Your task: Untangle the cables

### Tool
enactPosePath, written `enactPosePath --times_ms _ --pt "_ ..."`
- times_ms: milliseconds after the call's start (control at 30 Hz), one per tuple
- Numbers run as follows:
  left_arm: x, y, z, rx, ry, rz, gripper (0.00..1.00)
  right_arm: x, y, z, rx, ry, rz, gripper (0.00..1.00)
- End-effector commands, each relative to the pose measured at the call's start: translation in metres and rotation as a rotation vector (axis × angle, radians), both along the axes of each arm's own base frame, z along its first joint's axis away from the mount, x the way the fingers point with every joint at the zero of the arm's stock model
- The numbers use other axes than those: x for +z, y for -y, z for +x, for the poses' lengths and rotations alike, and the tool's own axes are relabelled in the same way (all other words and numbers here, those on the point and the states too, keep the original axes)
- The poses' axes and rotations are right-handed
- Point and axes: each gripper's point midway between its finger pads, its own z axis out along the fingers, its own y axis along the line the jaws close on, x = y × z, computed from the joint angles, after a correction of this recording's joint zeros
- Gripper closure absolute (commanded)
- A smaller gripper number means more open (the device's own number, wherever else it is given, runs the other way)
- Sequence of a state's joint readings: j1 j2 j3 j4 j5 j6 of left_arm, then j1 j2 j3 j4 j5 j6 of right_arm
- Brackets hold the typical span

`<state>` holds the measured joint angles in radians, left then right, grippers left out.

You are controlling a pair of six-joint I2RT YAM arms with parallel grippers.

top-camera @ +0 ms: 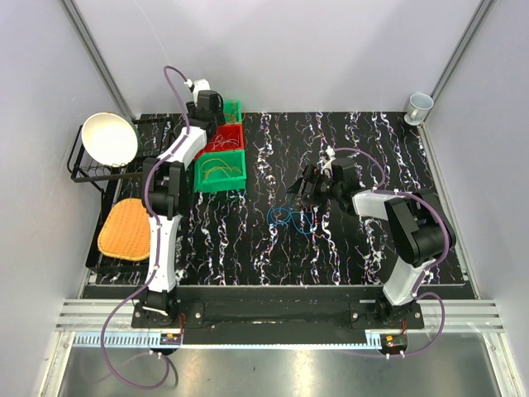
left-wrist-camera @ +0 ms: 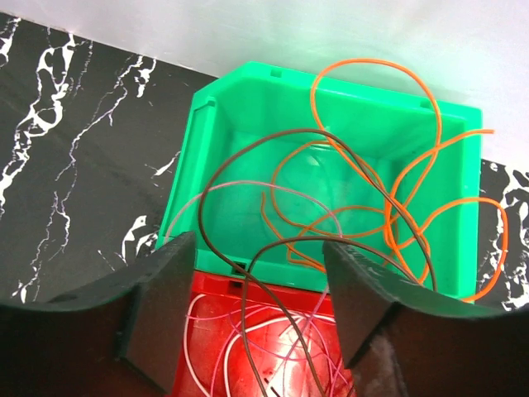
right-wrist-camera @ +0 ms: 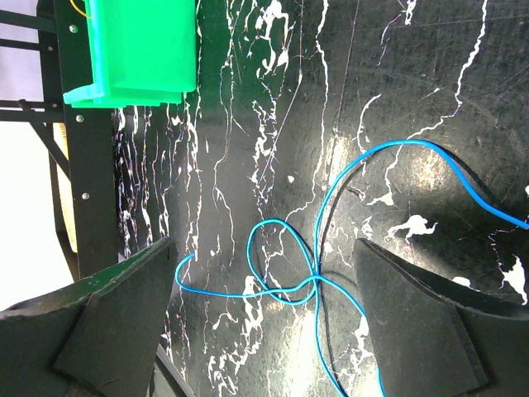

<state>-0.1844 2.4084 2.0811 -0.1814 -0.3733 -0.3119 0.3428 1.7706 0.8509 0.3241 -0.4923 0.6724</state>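
The cables lie in two places. Orange cables (left-wrist-camera: pixel 397 190) fill the far green bin (left-wrist-camera: pixel 207 149), and pink cables (left-wrist-camera: pixel 240 318) lie in the red bin (left-wrist-camera: pixel 216 289). A brown cable (left-wrist-camera: pixel 216 178) arcs from the green bin down between the fingers of my left gripper (left-wrist-camera: pixel 258 244), which hangs open over the red bin (top-camera: pixel 227 136); its pads do not touch the cable. On the table a blue cable (right-wrist-camera: pixel 289 273) lies loosely looped over itself. My right gripper (right-wrist-camera: pixel 263 248) hovers open above it, seen from above at the right gripper (top-camera: pixel 307 188) and blue cable (top-camera: pixel 289 219).
A nearer green bin (top-camera: pixel 221 169) holds yellow cables (top-camera: pixel 216 165). A white bowl (top-camera: pixel 110 138) sits on a black rack (top-camera: pixel 78 161) at the left, with an orange mat (top-camera: pixel 124 227) below it. A cup (top-camera: pixel 419 106) stands at the back right corner.
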Motion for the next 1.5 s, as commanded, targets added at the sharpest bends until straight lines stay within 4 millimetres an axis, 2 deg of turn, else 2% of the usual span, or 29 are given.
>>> enactPosePath --times_ms 0,67,200,300,333,567,633,667,700,733,867,1100,1300,1333,1367,1467 --pt "0.031 -0.003 0.018 0.007 0.107 -0.015 0.41 0.014 -0.005 0.011 0.013 0.038 0.028 0.07" --pt "0.032 -0.002 0.019 -0.003 0.116 -0.017 0.47 0.012 -0.006 0.011 0.015 0.032 0.029 0.07" --pt "0.036 0.002 0.019 -0.024 0.122 -0.021 0.69 0.011 -0.006 0.011 0.015 0.030 0.029 0.07" --pt "0.037 0.002 0.019 -0.025 0.125 -0.023 0.78 0.011 -0.006 0.011 0.018 0.030 0.030 0.07" --pt "0.037 0.003 0.019 -0.028 0.125 -0.022 0.84 0.011 -0.006 0.011 0.017 0.028 0.030 0.07" --pt "0.039 0.004 0.006 -0.036 0.111 -0.036 0.99 0.011 -0.006 0.010 0.018 0.027 0.031 0.08" --pt "0.047 0.003 0.001 -0.034 0.121 -0.043 1.00 0.013 -0.007 0.011 0.018 0.033 0.033 0.08" --pt "0.042 0.004 -0.003 -0.037 0.111 -0.044 1.00 0.013 -0.007 0.011 0.017 0.031 0.033 0.08" --pt "0.048 0.002 -0.005 -0.035 0.117 -0.047 1.00 0.012 -0.007 0.011 0.017 0.028 0.034 0.07" --pt "0.042 0.003 -0.008 -0.036 0.104 -0.049 1.00 0.011 -0.007 0.011 0.019 0.027 0.033 0.08" --pt "0.046 0.007 -0.017 -0.045 0.101 -0.049 1.00 0.013 -0.007 0.010 0.021 0.027 0.038 0.07" --pt "0.070 0.010 -0.028 -0.053 0.129 -0.033 1.00 0.014 -0.008 0.009 0.022 0.029 0.043 0.07" --pt "0.067 0.014 -0.045 -0.055 0.106 -0.025 1.00 0.017 -0.007 0.010 0.022 0.034 0.045 0.08" --pt "0.059 0.013 -0.049 -0.049 0.092 -0.028 1.00 0.017 -0.008 0.009 0.024 0.034 0.045 0.08" --pt "0.061 0.014 -0.053 -0.049 0.096 -0.030 1.00 0.017 -0.008 0.008 0.025 0.034 0.046 0.08" --pt "0.053 0.015 -0.063 -0.037 0.074 -0.031 1.00 0.019 -0.008 0.008 0.026 0.036 0.052 0.08"
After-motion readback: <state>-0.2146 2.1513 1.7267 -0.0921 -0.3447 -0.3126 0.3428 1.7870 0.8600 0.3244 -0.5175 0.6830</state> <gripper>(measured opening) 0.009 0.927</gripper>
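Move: The brown cable lies in loose loops right at the left gripper's open fingertips, roughly 1 cm ahead, 1 cm right and 2 cm below. Some 8 cm below the hand are the red box, about 3 cm back and 3 cm right, and the far green box, about 7 cm ahead and 4 cm right. From the right gripper, the brown cable lies some 27 cm ahead, 27 cm left and 4 cm higher. Close the left gripper fully on the brown cable, pinching it between the fingertips while the hand stays almost in place. Then, fingers shut, draw it back about 6 cm from the far green box across the red box, dipping about a centimetre at first, then rising to finish some 2 cm higher than the start. ##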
